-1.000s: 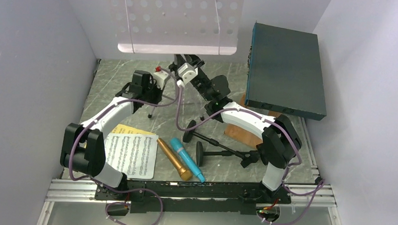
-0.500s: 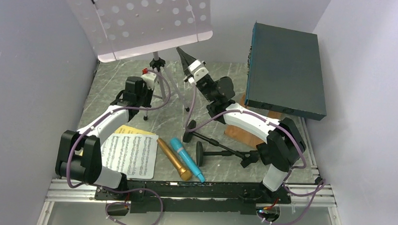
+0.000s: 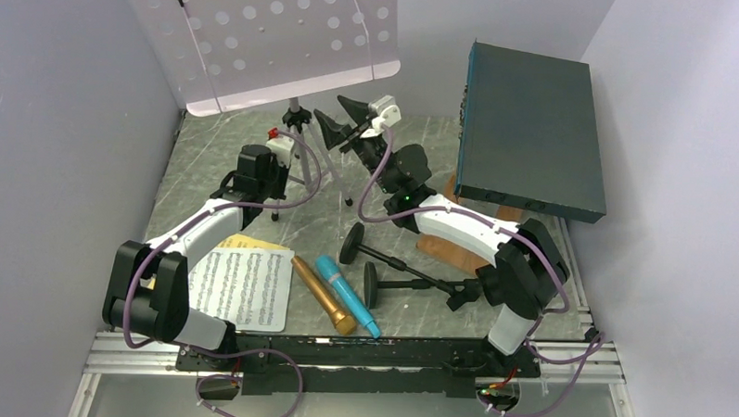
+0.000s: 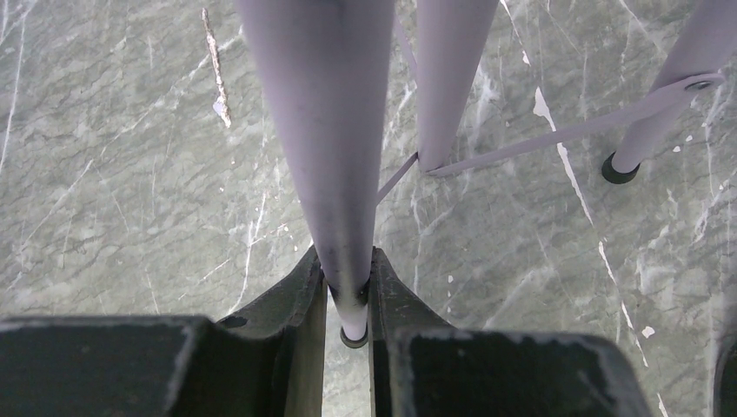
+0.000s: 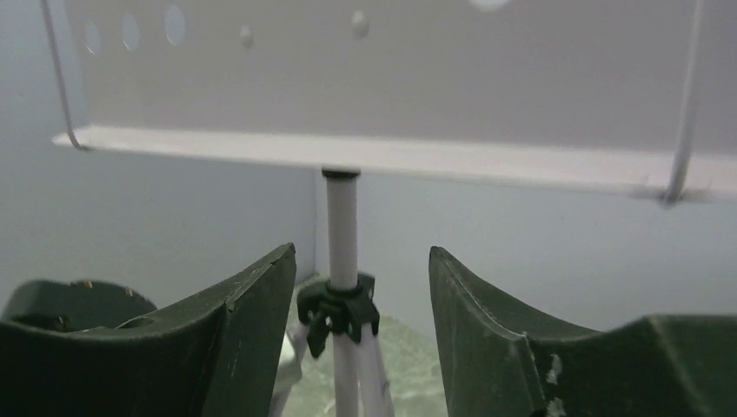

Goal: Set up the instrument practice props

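Observation:
The pale perforated music desk [image 3: 260,38] stands at the back left on its silver tripod. My left gripper [image 4: 348,282] is shut on one tripod leg [image 4: 326,130], just above its black foot. My right gripper [image 3: 339,119] is open right of the stand's post; in the right wrist view the post [image 5: 341,226] and its black hub [image 5: 339,308] show beyond the spread fingers, untouched. White sheet music [image 3: 243,283] lies on a yellow page [image 3: 244,242] at the front left. Beside it lie the gold microphone [image 3: 324,295] and the blue microphone [image 3: 346,294]. Two black mic holders [image 3: 383,258] [image 3: 409,286] lie on their sides.
A large dark teal box [image 3: 531,131] leans at the back right over a brown wooden board [image 3: 439,239]. Pale walls close in on the left, back and right. The grey marble tabletop [image 3: 220,138] shows around the tripod feet.
The music desk has swung from flat over the centre to tilted at the back left. My right gripper has opened and drawn off the post. The left stays on the leg.

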You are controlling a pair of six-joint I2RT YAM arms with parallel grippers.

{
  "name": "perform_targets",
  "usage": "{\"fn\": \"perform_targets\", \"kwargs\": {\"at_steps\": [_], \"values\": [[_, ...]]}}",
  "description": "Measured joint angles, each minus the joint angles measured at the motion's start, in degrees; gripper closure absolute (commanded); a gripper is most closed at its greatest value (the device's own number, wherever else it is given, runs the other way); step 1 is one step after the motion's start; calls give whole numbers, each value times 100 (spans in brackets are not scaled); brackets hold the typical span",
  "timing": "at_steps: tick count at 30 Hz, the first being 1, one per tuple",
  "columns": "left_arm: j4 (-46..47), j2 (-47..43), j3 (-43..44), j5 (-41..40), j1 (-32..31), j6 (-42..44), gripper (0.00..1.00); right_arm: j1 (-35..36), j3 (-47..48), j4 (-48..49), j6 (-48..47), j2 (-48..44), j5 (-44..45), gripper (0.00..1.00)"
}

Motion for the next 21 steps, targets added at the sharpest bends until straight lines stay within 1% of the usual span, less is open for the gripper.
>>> {"fn": "perform_targets", "kwargs": {"at_steps": [1,3,6,8,15,18,21], "values": [[7,2,0,-2,0,-2,100,20,-98,-17,72,-24,66,35],[9,0,-2,-7,-4,0,100,76,-227,-192,179,-61,192,25],[20,2,-4,-11,-9,0,100,151,-210,-525,289,-61,358,20],[33,0,-11,-11,-9,0,100,188,22,-809,341,28,518,17],[90,2,-37,-26,-37,2,100,256,1185,-1029,393,785,1062,16],[118,2,-50,-52,-63,4,100,310,1725,-1025,173,1276,1239,17],[146,2,-57,-81,-105,4,100,428,1934,-911,-122,1644,1405,18]]}}
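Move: From the right hand, the music stand's centre post, at the bare stretch just above its black collar, is about 6 cm ahead, 6 cm to the left and 2 cm lower, the collar some 3 cm beneath that stretch. The tray's lip hangs roughly 4 cm ahead, 6 cm left and 5 cm above the hand. From the left hand, shut on a tripod leg, that stretch of post lies about 5 cm ahead, 4 cm right and 25 cm up. Dipping some 3 cm first, then sweeping forward and left about 8 cm, the right hand passes in under the tray's lip towards the post above the collar, its fingers spreading from half open to wide. Its upward-slanted wrist tips down and swings clockwise, each about 10 degrees. The left fingers keep their hold on the tripod leg, almost still. ##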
